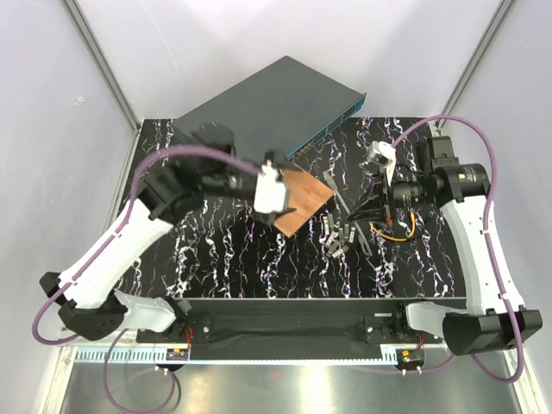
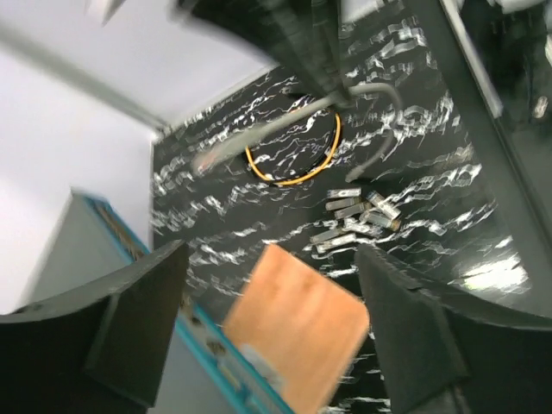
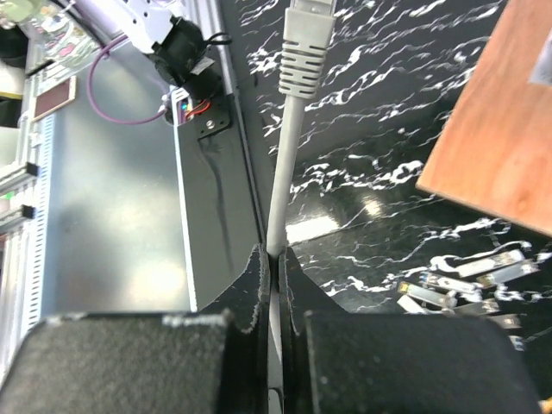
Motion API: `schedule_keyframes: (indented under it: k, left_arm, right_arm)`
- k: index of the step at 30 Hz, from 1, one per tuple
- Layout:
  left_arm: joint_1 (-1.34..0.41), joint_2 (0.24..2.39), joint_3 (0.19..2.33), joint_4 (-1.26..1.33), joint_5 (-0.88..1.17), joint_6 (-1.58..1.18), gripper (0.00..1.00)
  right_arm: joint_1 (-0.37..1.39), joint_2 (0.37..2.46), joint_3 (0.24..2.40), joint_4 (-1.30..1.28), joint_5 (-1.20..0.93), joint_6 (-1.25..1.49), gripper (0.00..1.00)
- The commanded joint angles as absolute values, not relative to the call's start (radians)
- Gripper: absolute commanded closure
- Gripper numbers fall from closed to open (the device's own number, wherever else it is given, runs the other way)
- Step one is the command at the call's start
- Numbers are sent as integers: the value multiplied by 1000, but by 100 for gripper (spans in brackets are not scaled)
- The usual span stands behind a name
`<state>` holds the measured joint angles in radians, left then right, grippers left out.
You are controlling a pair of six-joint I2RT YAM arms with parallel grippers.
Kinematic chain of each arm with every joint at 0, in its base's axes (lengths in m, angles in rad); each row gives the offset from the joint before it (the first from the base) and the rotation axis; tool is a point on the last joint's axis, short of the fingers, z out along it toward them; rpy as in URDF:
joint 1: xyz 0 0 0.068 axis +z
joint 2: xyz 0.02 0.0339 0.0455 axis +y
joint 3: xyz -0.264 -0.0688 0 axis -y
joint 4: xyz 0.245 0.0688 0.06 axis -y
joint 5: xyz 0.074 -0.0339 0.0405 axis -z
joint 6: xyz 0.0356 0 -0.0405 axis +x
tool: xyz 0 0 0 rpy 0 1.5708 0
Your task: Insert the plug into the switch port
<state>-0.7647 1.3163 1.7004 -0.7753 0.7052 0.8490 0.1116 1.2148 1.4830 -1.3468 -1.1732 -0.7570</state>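
The switch (image 1: 267,108) is a flat dark grey box at the back of the table, its teal front face (image 1: 332,129) carrying the row of ports. In the left wrist view that face (image 2: 194,332) runs along the lower left, and a switch port (image 2: 214,347) shows only blurred. My left gripper (image 1: 272,197) (image 2: 272,289) hangs open over a copper-brown board (image 1: 302,200) (image 2: 297,332), holding nothing. My right gripper (image 1: 378,194) (image 3: 276,259) is shut on a grey cable (image 3: 280,185), a short way behind its grey-booted plug (image 3: 306,39).
An orange cable (image 1: 392,231) (image 2: 293,168) lies looped on the black marbled table (image 1: 224,250), its ends not discernible. Several small grey metal modules (image 1: 341,233) (image 2: 354,220) (image 3: 466,285) are scattered beside the board. The switch lies ahead of the plug.
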Motion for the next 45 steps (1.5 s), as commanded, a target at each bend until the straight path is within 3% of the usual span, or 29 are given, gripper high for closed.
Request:
schedule_keyframes:
  k: [1, 8, 18, 26, 38, 42, 44, 45]
  left_arm:
    - [-863, 1247, 1628, -703, 505, 1130, 22]
    - [-936, 1223, 1500, -619, 422, 1275, 24]
    - [-985, 1269, 1509, -500, 336, 1281, 34]
    - [-1012, 1243, 1483, -583, 390, 1382, 40]
    - [-1068, 1276, 1517, -703, 368, 1463, 62]
    - [-1089, 1282, 1517, -726, 344, 1434, 78]
    - [-1094, 1290, 1535, -745, 341, 1373, 87]
    - [-1094, 1296, 1549, -752, 341, 1343, 96]
  right_arm:
    - [132, 1195, 1444, -1640, -1249, -818, 100]
    - [178, 1154, 1399, -1638, -1236, -830, 100]
    - [242, 1177, 1385, -1638, -1215, -851, 100]
    - [278, 1192, 1391, -1638, -1226, -845, 100]
    - [287, 1195, 1399, -1638, -1230, -833, 100]
    - [288, 1190, 1402, -1635, -1218, -821, 84]
    - [288, 1180, 1416, -1615, -1165, -802, 69]
    - [288, 1155, 1417, -1550, -1137, -732, 64]
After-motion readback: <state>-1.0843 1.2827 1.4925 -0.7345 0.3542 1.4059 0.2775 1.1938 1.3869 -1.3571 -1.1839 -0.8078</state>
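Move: The plug, on the cable the right hand already holds, is about 8 cm to the left hand's right, 1 ahead and 4 lower. From the left hand, the switch's middle is roughly 22 cm ahead, 6 left and 27 below; the wooden board 9 ahead, straight below the line, 30 down; the small modules 13 right, 2 back, 31 down. From the right hand, the plug is some 8 cm ahead, 4 left, 3 higher. Left hand rolls, sinks 6 cm rightward and back, pinches the plug; right draws back 4 cm, then opens. ##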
